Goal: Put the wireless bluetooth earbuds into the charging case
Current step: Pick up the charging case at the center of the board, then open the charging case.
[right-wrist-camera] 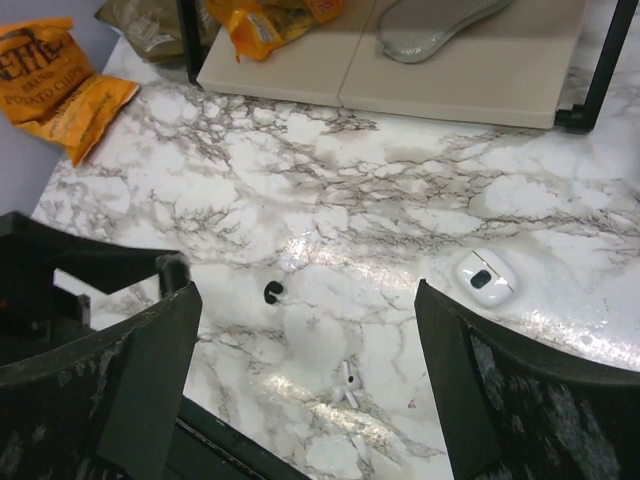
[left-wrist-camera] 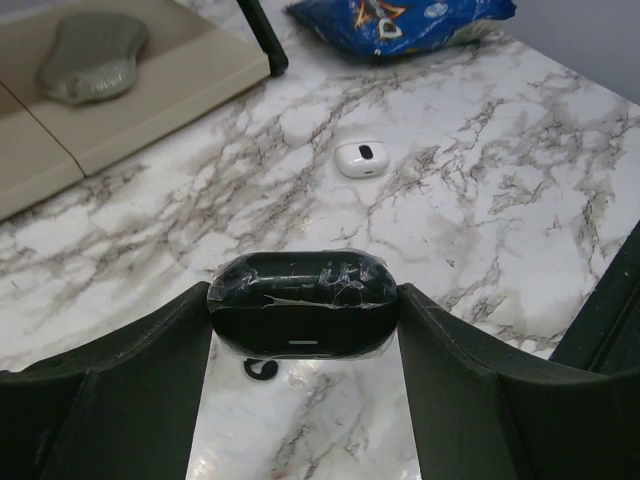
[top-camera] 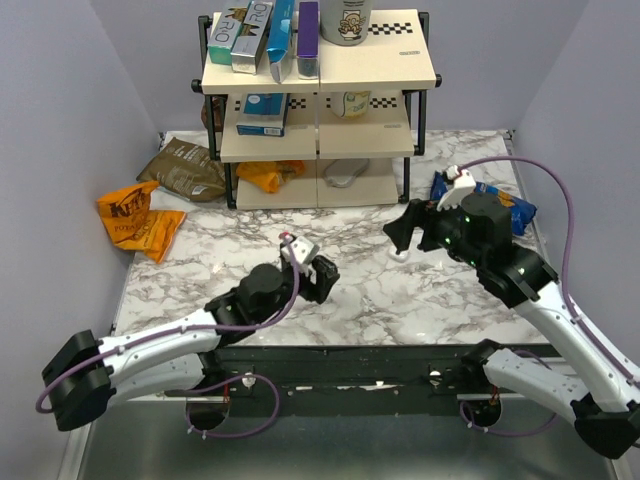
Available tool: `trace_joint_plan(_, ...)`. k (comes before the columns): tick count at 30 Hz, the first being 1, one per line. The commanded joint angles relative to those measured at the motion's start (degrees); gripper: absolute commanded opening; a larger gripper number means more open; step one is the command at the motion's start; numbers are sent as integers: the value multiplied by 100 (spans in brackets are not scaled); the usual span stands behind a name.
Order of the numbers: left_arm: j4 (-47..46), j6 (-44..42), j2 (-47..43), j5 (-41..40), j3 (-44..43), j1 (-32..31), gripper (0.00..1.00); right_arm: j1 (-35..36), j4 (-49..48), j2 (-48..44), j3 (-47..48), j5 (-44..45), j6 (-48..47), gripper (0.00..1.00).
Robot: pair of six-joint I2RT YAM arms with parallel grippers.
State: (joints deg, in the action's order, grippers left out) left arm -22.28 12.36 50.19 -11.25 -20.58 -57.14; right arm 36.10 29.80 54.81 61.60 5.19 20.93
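The charging case (left-wrist-camera: 300,305), a glossy black oval wrapped in clear film with its lid down, is clamped between the fingers of my left gripper (left-wrist-camera: 303,312) well above the marble. In the top view the left gripper (top-camera: 320,278) sits at the table's middle front. One black earbud (left-wrist-camera: 262,368) lies on the table right under the case. The right wrist view shows the same earbud (right-wrist-camera: 273,292), left of the midpoint of my right gripper (right-wrist-camera: 305,300). The right gripper (top-camera: 405,235) hovers open and holds nothing. I see no other black earbud.
A white earbud case (right-wrist-camera: 485,276) lies right of centre, and a white stemmed earbud (right-wrist-camera: 348,383) near the front edge. A blue snack bag (top-camera: 500,205) is at the right, orange (top-camera: 135,215) and brown (top-camera: 185,168) bags at the left. The shelf rack (top-camera: 320,120) stands at the back.
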Motion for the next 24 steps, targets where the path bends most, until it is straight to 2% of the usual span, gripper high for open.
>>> trace_joint_plan(1, -1804, -1209, -905, 202, 853, -51, 0, 547, 921, 837, 922, 2322, -371, 97)
trace_joint_plan(3, -1815, -1700, -1090, 464, 1028, -42, 0, 600, 749, 1093, 915, 2670, -73, 98)
trace_joint_plan(5, -2235, -1763, -1073, 536, 1170, -42, 0, 600, 266, 989, 514, 2348, -19, 98)
trace_joint_plan(6, -2358, -1772, -995, 510, 1266, -51, 0, 600, -346, 919, 363, 1989, -62, 98)
trace_joint_plan(7, -2664, -1746, -933, 501, 1310, -51, 0, 600, -665, 831, 178, 933, -132, 97)
trace_joint_plan(10, -3288, -1720, -652, 483, 1512, -60, 0, 600, -1476, 654, -236, -793, -282, 92)
trace_joint_plan(12, -3528, -1789, -433, 517, 1583, -69, 0, 600, -1740, 610, -359, -1264, -421, 94)
trace_joint_plan(13, -3415, -1946, -405, 544, 1557, -86, 0, 592, -1750, 601, -360, -1884, -553, 100)
trace_joint_plan(14, -3301, -2035, -388, 571, 1505, -130, 0, 600, -1750, 610, -342, -2090, -650, 100)
trace_joint_plan(17, -2966, -2325, -370, 580, 1346, -279, 0, 722, -1399, 724, -184, -2409, -844, 100)
trace_joint_plan(24, -2579, -2502, -467, 580, 1135, -368, 0, 1496, -792, 1163, 150, -1996, -1179, 99)
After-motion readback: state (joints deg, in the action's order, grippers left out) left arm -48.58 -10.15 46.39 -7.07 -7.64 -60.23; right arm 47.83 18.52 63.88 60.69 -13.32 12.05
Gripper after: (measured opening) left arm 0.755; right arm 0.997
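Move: The left hand already holds the black charging case. From it, the open right gripper is about 19 cm to the right, 3 cm ahead and 9 cm higher; a black earbud lies on the table 17 cm below and 3 cm ahead, and the white case 12 cm ahead, 17 cm right and 17 cm down. From the right hand, the charging case is about 19 cm left, 3 cm back and 9 cm lower, and the white case about 10 cm ahead, straight out, and 26 cm down. After a short forward reach of about 3 cm, the right hand reverses and swings left by some 11 cm while drawing back towards the held charging case, turning about 30 degrees counter-clockwise so that its wide-open fingers point across at the case, without reaching it yet. The left hand keeps its pinch on the case and stays nearly in place, easing slightly up and back as its wrist tips the fingertips upward by about 25 degrees, presenting the case to the right gripper. ##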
